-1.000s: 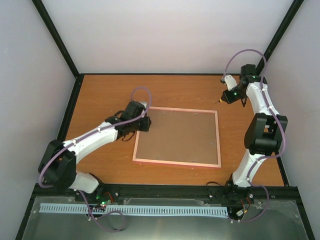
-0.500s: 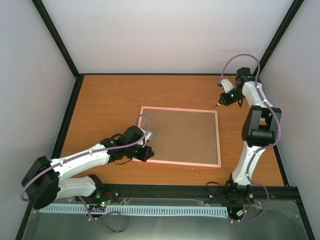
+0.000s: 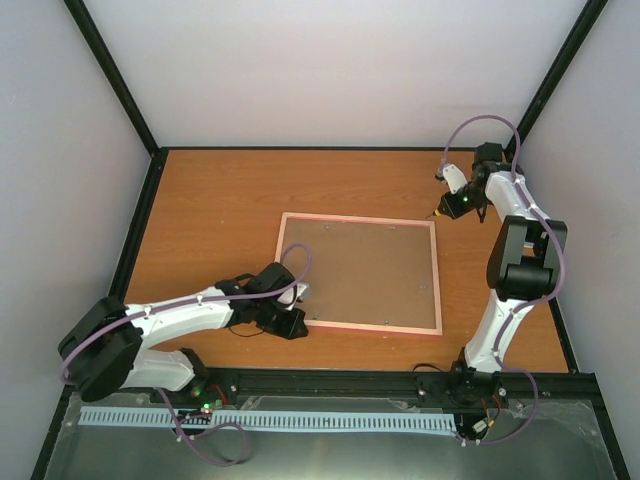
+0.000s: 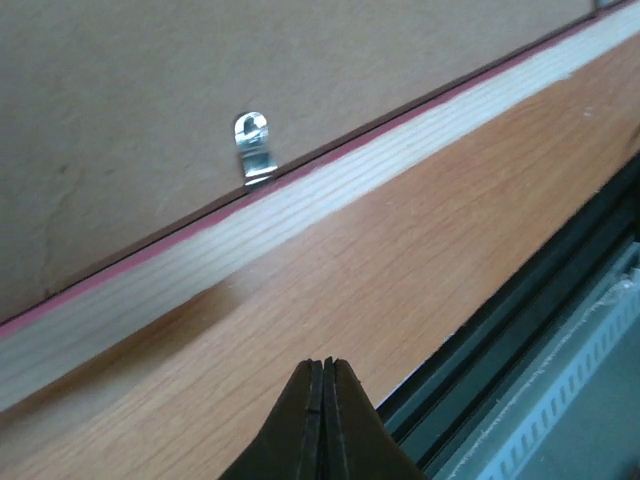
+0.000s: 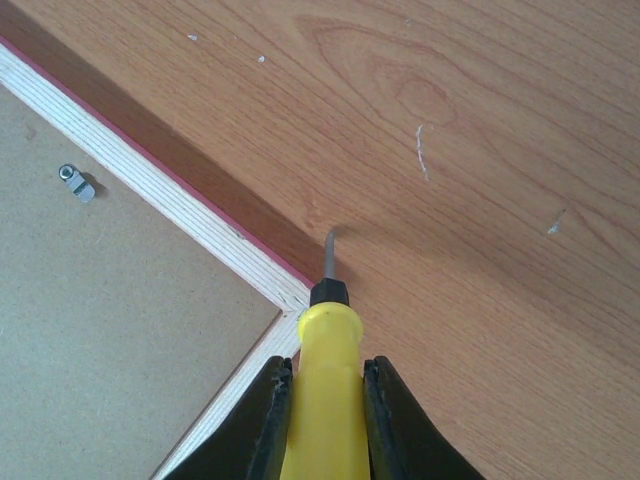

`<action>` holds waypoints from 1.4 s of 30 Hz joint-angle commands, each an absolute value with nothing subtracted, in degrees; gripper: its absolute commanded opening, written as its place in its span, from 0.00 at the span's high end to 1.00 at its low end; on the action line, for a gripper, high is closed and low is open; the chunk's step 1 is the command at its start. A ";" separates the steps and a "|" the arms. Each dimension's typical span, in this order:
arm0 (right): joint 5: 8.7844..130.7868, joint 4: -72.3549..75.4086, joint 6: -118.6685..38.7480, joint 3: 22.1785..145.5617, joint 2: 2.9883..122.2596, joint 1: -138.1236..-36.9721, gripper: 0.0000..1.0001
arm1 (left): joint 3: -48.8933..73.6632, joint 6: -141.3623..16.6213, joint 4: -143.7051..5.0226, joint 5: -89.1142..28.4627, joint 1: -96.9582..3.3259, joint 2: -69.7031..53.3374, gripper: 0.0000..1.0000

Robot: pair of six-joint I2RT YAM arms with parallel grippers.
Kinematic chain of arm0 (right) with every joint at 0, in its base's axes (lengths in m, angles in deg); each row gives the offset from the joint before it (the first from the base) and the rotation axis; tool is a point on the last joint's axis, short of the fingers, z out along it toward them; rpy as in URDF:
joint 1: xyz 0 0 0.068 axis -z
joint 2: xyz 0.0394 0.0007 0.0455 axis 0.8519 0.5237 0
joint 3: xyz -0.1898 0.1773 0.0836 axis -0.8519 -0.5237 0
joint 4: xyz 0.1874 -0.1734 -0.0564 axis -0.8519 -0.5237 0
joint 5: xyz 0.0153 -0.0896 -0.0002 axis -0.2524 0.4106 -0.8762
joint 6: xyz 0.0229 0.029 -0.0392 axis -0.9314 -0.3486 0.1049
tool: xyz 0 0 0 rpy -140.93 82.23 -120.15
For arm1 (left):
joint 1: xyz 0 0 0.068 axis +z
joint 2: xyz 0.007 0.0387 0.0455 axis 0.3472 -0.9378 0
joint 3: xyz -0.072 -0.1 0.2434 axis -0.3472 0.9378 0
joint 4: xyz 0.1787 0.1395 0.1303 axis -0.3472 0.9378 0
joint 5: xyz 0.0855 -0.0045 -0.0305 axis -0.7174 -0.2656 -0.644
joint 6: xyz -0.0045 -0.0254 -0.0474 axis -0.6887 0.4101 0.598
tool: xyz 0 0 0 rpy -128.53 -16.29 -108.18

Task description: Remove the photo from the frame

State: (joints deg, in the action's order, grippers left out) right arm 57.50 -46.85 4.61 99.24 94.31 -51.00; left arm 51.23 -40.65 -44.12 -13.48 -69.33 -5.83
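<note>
The frame [image 3: 437,280] lies face down mid-table, its brown backing board [image 3: 360,270] up inside a thin pink border. The photo is hidden under that board. My left gripper [image 3: 291,322] is shut and empty, low over the table just outside the frame's near left corner. In the left wrist view its closed tips [image 4: 323,365] point at the frame's pale wooden edge [image 4: 300,205] and a metal clip [image 4: 252,148]. My right gripper [image 5: 328,372] is shut on a yellow screwdriver [image 5: 325,420]. The screwdriver's tip hangs over bare table just beyond the frame's far right corner [image 5: 290,295].
Another small metal clip [image 5: 76,182] sits on the backing board near the far right corner. A black rail [image 3: 340,382] and a white slotted strip [image 3: 260,420] run along the table's near edge. Walls close in the back and both sides.
My left arm swung from the frame's far left corner to its near left corner, and its gripper shut. The right gripper, still holding the screwdriver, came down slightly.
</note>
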 commanded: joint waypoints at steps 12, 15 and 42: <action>59.97 -54.33 11.07 89.36 86.77 -50.96 0.97 | 48.03 -28.53 -36.76 -38.16 -68.41 -11.56 0.99; 60.52 -54.83 12.11 85.71 84.47 -50.95 0.97 | 47.32 -28.54 -37.40 -40.96 -65.36 -11.77 0.99; 60.54 -58.84 11.22 66.65 67.66 -58.81 0.97 | 27.26 -45.18 -52.07 -34.42 -42.11 -32.85 0.99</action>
State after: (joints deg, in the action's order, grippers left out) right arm 58.66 -53.69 12.22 70.63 68.63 -55.96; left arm 33.27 -41.46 -49.46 -37.40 -42.18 -30.40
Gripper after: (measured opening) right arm 0.162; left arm 0.012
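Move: The frame's middle lies about 17 cm ahead of the empty left hand, 16 cm to its right and 4 cm lower; the frame's near-left corner is some 10 cm to that hand's left and 2 cm ahead. From the right hand, which holds the screwdriver, the middle is about 14 cm back and 25 cm left, some 9 cm lower, and the far-right corner is only 1 cm ahead and 3 cm left. Down and leftward first, the left hand sinks about 4 cm beside the frame's near side, its shut fingers swinging more upright, then sweeps forward some 22 cm, turning counter-clockwise and bringing its fingertips against that side. The right hand keeps its grip and draws back about 16 cm at one height, easing left late, to bring the screwdriver shaft against the former far side. ##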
